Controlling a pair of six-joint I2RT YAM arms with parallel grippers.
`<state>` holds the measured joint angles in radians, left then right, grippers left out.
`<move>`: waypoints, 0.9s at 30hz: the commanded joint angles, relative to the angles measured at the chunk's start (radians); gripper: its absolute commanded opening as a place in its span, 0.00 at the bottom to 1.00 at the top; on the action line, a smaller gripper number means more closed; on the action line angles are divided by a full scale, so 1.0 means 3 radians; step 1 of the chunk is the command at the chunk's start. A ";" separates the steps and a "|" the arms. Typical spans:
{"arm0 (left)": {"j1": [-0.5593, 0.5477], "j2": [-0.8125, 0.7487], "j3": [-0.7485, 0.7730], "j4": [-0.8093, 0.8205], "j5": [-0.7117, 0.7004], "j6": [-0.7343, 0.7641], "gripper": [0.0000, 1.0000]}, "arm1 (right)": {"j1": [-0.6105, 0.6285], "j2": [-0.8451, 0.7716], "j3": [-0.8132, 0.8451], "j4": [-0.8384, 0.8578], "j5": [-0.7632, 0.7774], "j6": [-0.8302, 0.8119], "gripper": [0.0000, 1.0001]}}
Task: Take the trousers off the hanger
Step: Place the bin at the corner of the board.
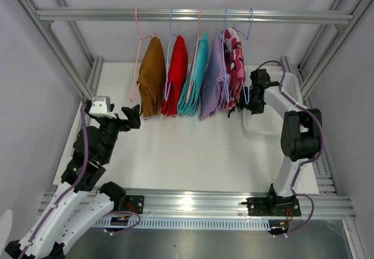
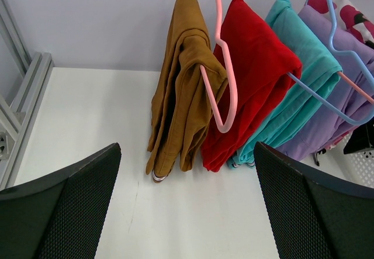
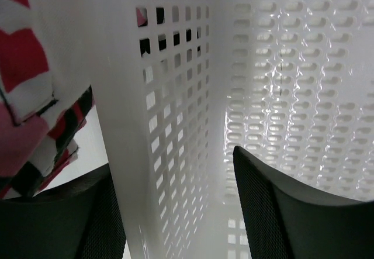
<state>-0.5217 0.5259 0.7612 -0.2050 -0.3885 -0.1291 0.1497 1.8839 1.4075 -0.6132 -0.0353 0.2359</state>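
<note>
Five trousers hang folded over wire hangers on the rail [image 1: 193,14]: mustard-brown [image 1: 152,78], red [image 1: 176,75], teal [image 1: 196,75], lilac [image 1: 213,78], and pink camouflage [image 1: 235,60]. My left gripper [image 1: 133,118] stands open well above the table, left of the mustard-brown pair [image 2: 184,83] and pointing at it, nothing between its fingers [image 2: 70,206]. The red pair [image 2: 251,66] hangs on a light-blue hanger [image 2: 225,95]. My right gripper [image 1: 248,98] is open beside the camouflage pair [image 3: 29,113], its jaws straddling the white basket's wall [image 3: 169,95] with a gap on the inner side.
The white perforated basket [image 1: 274,121] sits at the table's back right, under the right arm. Aluminium frame posts [image 1: 64,54] flank the table on both sides. The trousers' lower ends reach down near the table top [image 2: 175,212].
</note>
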 commanded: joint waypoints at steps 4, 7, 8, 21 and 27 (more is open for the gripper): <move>-0.0025 0.0016 0.0081 0.0080 -0.0004 0.0083 0.99 | -0.0059 -0.0317 0.0273 -0.0338 -0.0036 -0.0035 0.72; -0.0025 0.0016 0.0080 0.0080 -0.0009 0.0088 0.99 | -0.0075 -0.0475 0.0268 -0.0400 -0.0056 -0.0009 0.75; -0.0030 0.0016 0.0081 0.0080 -0.0004 0.0088 0.99 | -0.0070 -0.0517 0.0268 -0.0436 -0.0066 0.0006 0.76; -0.0020 0.0175 0.0167 -0.0032 -0.0126 0.0016 0.99 | 0.0399 -0.1621 -0.0017 -0.0896 0.1275 0.0558 0.87; -0.0020 0.0226 0.0208 -0.0078 -0.0290 -0.0127 0.99 | 0.0794 -0.2121 -0.0008 -0.1182 0.2187 0.0717 0.91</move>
<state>-0.5217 0.5842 0.7784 -0.2321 -0.4465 -0.1364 0.3519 1.3170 1.4044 -0.9047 0.4129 0.3996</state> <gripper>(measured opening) 0.994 0.908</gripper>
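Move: The right hand's partly open fingers still straddle the bin's left wall; the bin's middle lies some 10 cm to its right, 1 cm ahead and about 3 cm lower. The pink spotted trousers hang about 8 cm to its left, 3 cm ahead, their middle roughly 12 cm higher; the purple trousers 16 cm left, equally far ahead and high. From the left hand the bin lies about 53 cm right, 18 cm ahead and 30 cm below. The right hand comes free of the bin's left wall, rising some 18 cm, then also drawing back, fingers opening wider. ##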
